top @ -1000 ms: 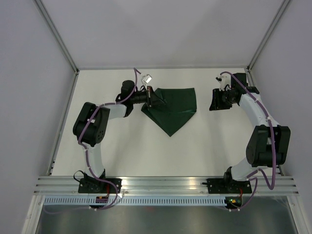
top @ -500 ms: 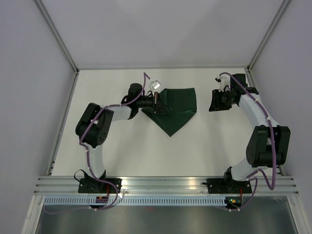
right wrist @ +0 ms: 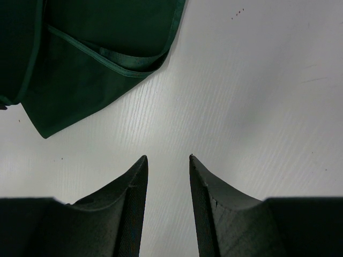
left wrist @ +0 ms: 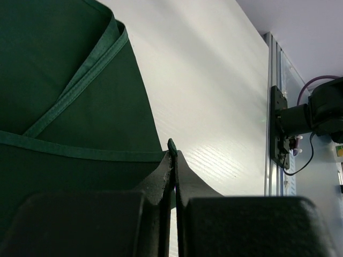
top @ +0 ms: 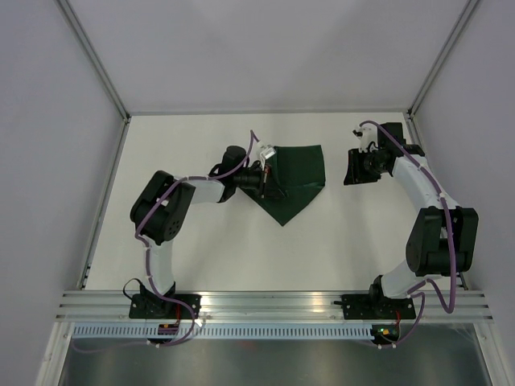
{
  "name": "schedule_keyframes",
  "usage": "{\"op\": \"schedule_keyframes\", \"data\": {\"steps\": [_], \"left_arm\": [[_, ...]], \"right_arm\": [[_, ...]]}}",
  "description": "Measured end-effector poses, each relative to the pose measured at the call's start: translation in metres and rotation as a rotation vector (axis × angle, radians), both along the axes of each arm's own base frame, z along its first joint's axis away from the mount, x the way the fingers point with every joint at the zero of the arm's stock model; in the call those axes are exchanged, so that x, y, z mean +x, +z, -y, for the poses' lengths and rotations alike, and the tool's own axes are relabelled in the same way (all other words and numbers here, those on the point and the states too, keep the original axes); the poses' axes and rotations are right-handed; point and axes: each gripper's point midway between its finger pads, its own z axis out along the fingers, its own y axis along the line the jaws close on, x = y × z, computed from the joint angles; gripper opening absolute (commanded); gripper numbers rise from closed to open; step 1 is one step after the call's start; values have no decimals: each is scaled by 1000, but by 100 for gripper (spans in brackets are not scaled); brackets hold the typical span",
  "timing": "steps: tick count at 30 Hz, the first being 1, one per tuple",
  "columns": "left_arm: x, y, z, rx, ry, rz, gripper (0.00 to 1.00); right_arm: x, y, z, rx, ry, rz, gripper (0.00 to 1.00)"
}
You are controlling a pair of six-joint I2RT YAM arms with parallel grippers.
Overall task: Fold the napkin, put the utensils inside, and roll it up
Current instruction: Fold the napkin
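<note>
The dark green napkin [top: 299, 178] lies on the white table, partly folded, with one point toward the near edge. My left gripper [top: 272, 180] hovers over its left part, shut on a hemmed corner of the cloth. In the left wrist view a small tip of green fabric pokes out between the closed fingertips [left wrist: 173, 152], and the napkin [left wrist: 69, 80] spreads out beyond them. My right gripper [top: 352, 167] stands open to the right of the cloth, with bare table between its fingers [right wrist: 168, 159]. The napkin's right corner [right wrist: 96, 48] lies ahead of it. The utensils are out of view.
Enclosure walls border the table at the back [top: 265, 112], left and right. An aluminium rail [top: 273, 304] runs along the near edge by both arm bases. Part of the right arm [left wrist: 300, 118] shows at the far side in the left wrist view.
My left gripper has moved rightward over the napkin, dragging the pinched corner with it, so the cloth's left part has folded inward. The right arm has not moved.
</note>
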Motion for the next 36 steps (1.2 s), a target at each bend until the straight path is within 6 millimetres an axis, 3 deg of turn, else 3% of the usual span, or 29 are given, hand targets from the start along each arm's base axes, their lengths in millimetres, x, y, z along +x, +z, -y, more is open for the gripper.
{"op": "schedule_keyframes", "data": {"steps": [11,36], "left_arm": [[-27,-35,8,66,-12,-56,2],[-39,-64,11,187,-6,-7,2]], "right_arm": [[-3,-6,1,-8,0,-10,43],[-7,-11,1,-18,1,-15,43]]}}
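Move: Below and toward the base from the left hand, which already holds the napkin's folded-over corner, is the napkin's front tip: about 8 cm back, 1 cm to the right and 8 cm down. The napkin's right side corner stands some 4 cm ahead and 14 cm to the right, its far right corner about 18 cm ahead and 13 cm to the right, both at table level. From the idle right hand the front tip is roughly 28 cm left, 10 cm back and 11 cm down. Lowering the pinched napkin corner about 6 cm and drawing it some 4 cm back, the left hand brings it down over the bare lower panel towards the front tip, quickly at first, then slower and mostly straight down. The shut fingers keep their hold and tip about 10 degrees more steeply down. ##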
